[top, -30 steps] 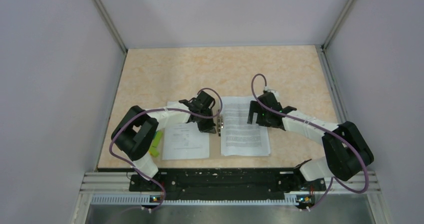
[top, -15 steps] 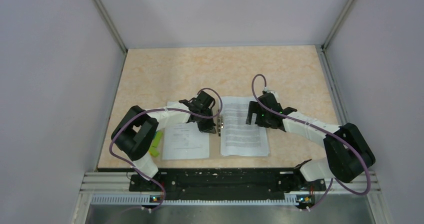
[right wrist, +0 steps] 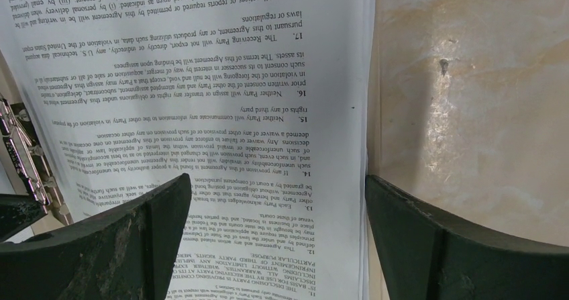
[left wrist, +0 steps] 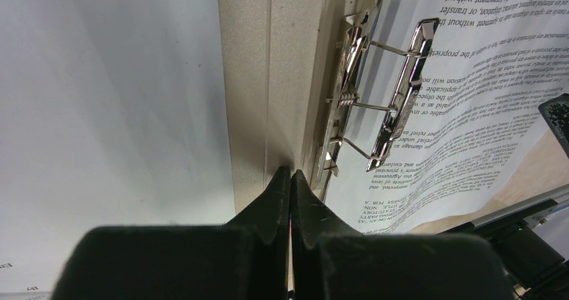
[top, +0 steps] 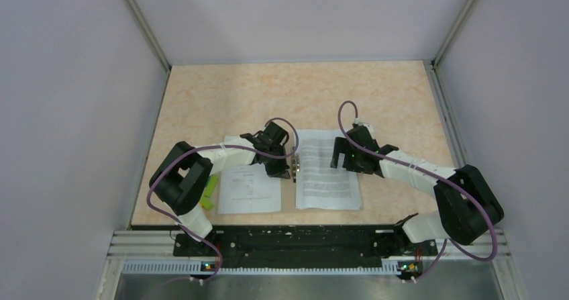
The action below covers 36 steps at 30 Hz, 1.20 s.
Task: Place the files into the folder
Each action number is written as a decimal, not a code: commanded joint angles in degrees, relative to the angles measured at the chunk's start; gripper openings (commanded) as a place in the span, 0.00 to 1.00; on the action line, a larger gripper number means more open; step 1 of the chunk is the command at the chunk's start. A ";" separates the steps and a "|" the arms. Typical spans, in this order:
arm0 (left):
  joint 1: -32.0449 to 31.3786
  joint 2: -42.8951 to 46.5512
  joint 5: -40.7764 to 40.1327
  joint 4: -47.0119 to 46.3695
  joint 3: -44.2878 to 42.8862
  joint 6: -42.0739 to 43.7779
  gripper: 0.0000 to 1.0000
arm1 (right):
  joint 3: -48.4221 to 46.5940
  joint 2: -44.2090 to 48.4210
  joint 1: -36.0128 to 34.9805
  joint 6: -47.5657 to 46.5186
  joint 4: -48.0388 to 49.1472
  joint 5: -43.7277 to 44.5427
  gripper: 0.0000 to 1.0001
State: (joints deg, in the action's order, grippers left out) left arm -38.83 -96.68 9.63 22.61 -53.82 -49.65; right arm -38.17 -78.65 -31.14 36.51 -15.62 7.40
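Note:
The files lie as two white spreads: a printed stack (top: 327, 179) on the right and a sheet (top: 248, 189) on the left. Between them runs the tan folder spine (left wrist: 268, 78) with its metal clip (left wrist: 396, 92) standing open. The rest of the folder is hidden under paper. My left gripper (left wrist: 291, 172) is shut with nothing in it, its tips down on the spine beside the clip; from above it (top: 280, 171) sits at the left sheet's inner edge. My right gripper (right wrist: 278, 192) is open, straddling the right edge of the printed stack (right wrist: 268, 78) just above it.
A green block (top: 210, 192) lies by the left sheet's outer edge, close to the left arm's base. Grey walls enclose the speckled table (top: 282, 92) on three sides. The black mounting rail (top: 295, 239) runs along the near edge.
The right wrist has edged very slightly. The left arm, the sheets and the clip have stayed where they were.

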 commanded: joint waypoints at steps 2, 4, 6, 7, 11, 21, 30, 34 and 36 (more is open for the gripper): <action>-0.46 -0.83 -0.93 -0.90 0.65 -0.36 0.00 | 0.98 1.24 -1.77 1.33 1.09 -1.05 0.99; -0.46 -0.88 -0.88 -0.95 0.65 -0.44 0.00 | 1.06 1.15 -2.17 1.45 0.98 -0.76 0.99; -0.46 -0.84 -0.82 -0.99 0.65 -0.45 0.00 | 0.93 1.06 -2.17 1.43 0.38 0.17 0.99; -0.47 -0.85 -0.88 -0.99 0.65 -0.52 0.00 | 0.77 1.04 -2.17 1.45 0.09 0.64 0.99; -0.46 -0.50 -1.39 -0.54 0.65 -0.13 0.00 | -0.55 1.47 -2.18 0.73 -1.53 2.93 0.99; -0.38 0.76 -2.38 0.62 -0.28 1.16 0.00 | -3.11 4.10 -0.71 -0.97 -4.01 2.80 0.99; -0.12 0.18 -3.32 1.28 -0.84 1.23 0.00 | -15.72 -6.23 0.99 -6.26 -1.12 2.74 0.91; 0.15 -0.15 -3.40 1.05 -0.44 0.49 0.00 | -24.10 -14.99 0.98 -8.07 1.82 3.73 0.72; 0.21 -0.24 -3.26 0.77 -0.12 0.19 0.00 | -28.09 -19.66 0.97 -8.66 2.23 3.72 0.60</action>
State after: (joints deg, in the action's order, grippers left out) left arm -39.00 -96.66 8.97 22.68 -53.91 -49.43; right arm -59.09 -91.50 -30.46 30.48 -16.62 9.82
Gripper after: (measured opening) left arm 0.010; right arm 0.690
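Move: The right paper stack lies just under my open right hand: its middle is about 5 cm to my left, level with me and 2 cm down. Its far edge runs some 15 cm ahead, centred 6 cm to the left. The metal rings stand about 16 cm to the left and 1 cm ahead. From my left hand, the stack's middle is some 14 cm to the right and 3 cm ahead. My right fingertip starts at the stack's right edge; I ease barely 1 cm back and to the right, then lift away and sweep fast over the sheets towards their far edge, about 9 cm forward, 5 cm up and 4 cm left. Late on, I tip the fingers outward some 10 degrees and close them by about a third. My left hand stays put, fingers shut, by the near end of the rings. ##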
